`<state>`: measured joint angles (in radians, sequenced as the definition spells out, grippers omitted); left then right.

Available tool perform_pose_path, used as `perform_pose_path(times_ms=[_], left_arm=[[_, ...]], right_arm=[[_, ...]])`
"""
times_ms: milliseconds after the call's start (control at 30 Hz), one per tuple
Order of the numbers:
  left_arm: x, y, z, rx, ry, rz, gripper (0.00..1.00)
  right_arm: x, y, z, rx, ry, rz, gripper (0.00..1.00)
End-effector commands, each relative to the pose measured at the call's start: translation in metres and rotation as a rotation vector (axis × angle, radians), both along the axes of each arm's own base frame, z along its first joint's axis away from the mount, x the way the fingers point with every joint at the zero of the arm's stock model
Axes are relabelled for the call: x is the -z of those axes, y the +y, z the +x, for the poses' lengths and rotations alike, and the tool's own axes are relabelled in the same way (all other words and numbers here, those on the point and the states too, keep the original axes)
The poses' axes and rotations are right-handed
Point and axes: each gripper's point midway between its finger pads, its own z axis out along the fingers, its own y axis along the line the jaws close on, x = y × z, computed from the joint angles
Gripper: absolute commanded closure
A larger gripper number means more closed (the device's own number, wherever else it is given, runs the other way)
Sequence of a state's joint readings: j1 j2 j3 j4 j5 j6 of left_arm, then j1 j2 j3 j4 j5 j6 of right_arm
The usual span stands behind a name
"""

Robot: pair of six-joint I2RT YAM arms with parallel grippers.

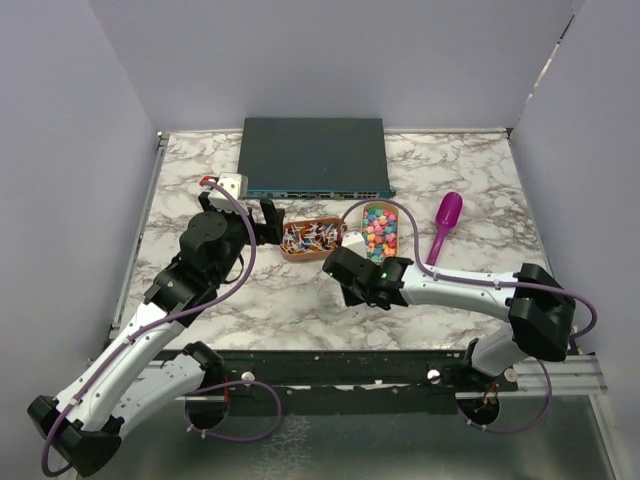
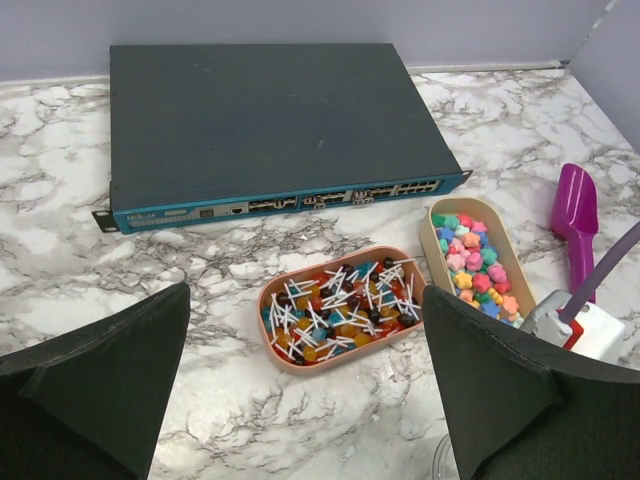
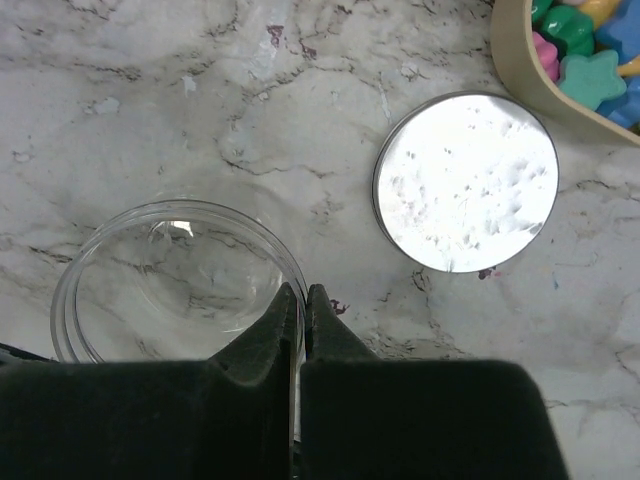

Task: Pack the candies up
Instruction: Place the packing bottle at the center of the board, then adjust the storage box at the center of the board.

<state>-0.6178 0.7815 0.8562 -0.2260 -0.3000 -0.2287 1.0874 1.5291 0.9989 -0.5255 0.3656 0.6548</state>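
The candies (image 1: 379, 230) are small pastel sweets heaped in a beige oval tray (image 1: 364, 214), which the left wrist view also shows with the candies (image 2: 475, 265) inside. A purple scoop (image 1: 446, 222) lies just right of that tray. My right gripper (image 3: 303, 292) is shut on the rim of a clear empty jar (image 3: 170, 270) standing on the marble. The jar's round lid (image 3: 465, 182) lies flat beside it. My left gripper (image 2: 305, 300) hangs open above the table, short of a pink tray of lollipops (image 2: 310, 368), holding nothing.
A dark network switch (image 1: 312, 155) lies at the back of the marble table. The lollipop tray (image 1: 290, 252) sits between the two grippers, left of the candy tray. Grey walls close in the left, right and back sides.
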Motion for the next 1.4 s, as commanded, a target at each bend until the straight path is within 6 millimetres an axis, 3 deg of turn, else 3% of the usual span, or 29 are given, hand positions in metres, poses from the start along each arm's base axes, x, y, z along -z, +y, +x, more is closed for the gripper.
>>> perform_pose_path(times_ms=[0,233,433,633,767,1067,1200,1367], left_arm=[[-0.012,-0.001,-0.002,0.002,-0.018,-0.024,0.01],[-0.009,-0.001,-0.001,0.0,-0.011,-0.021,0.01],[-0.009,-0.001,-0.001,0.0,-0.009,-0.02,0.01],[-0.007,-0.002,0.0,-0.002,-0.005,-0.018,0.01],[-0.007,-0.003,0.0,0.002,-0.003,-0.018,0.01],[-0.006,-0.003,0.0,0.004,-0.001,-0.018,0.01],[-0.008,-0.003,0.0,0.004,-0.004,-0.021,0.01],[-0.01,-0.001,-0.001,-0.001,-0.01,-0.026,0.01]], right_arm=[[0.003,-0.015,-0.007,0.06,-0.017,-0.032,0.99],[0.009,-0.015,-0.011,0.072,-0.021,-0.052,0.99],[0.002,-0.009,-0.012,0.066,-0.028,-0.033,0.79],[-0.018,-0.003,-0.009,0.069,-0.05,-0.004,0.69],[-0.045,0.003,-0.005,0.053,-0.087,0.054,0.62],[-0.091,0.01,0.022,0.075,-0.219,0.039,0.49],[-0.098,0.021,0.04,0.123,-0.27,0.018,0.4],[-0.098,0.033,0.062,0.308,-0.278,0.005,0.41]])
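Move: The right hand has the clear packing bottle pinched by its right rim, just above the marble; the standing spot it goes to is centred about 3 cm left of this hand, 2 cm back and 7 cm below. The silver lid lies some 5 cm ahead and 6 cm right of the hand, the lollipop tray 18 cm ahead and 9 cm left, the star-candy tray 20 cm ahead and 9 cm right. From the left hand the spot is roughly 20 cm right, 10 cm back and 30 cm below. Back and slightly right by about 1.5 cm, sinking 1 cm, the right hand eases the held bottle down onto the marble, then its shut fingers open to a bit over half, letting go of the rim. It then lifts about 11 cm, drifting forward and left over the bottle towards the lollipop tray while the fingers tip some 15 degrees upward. ##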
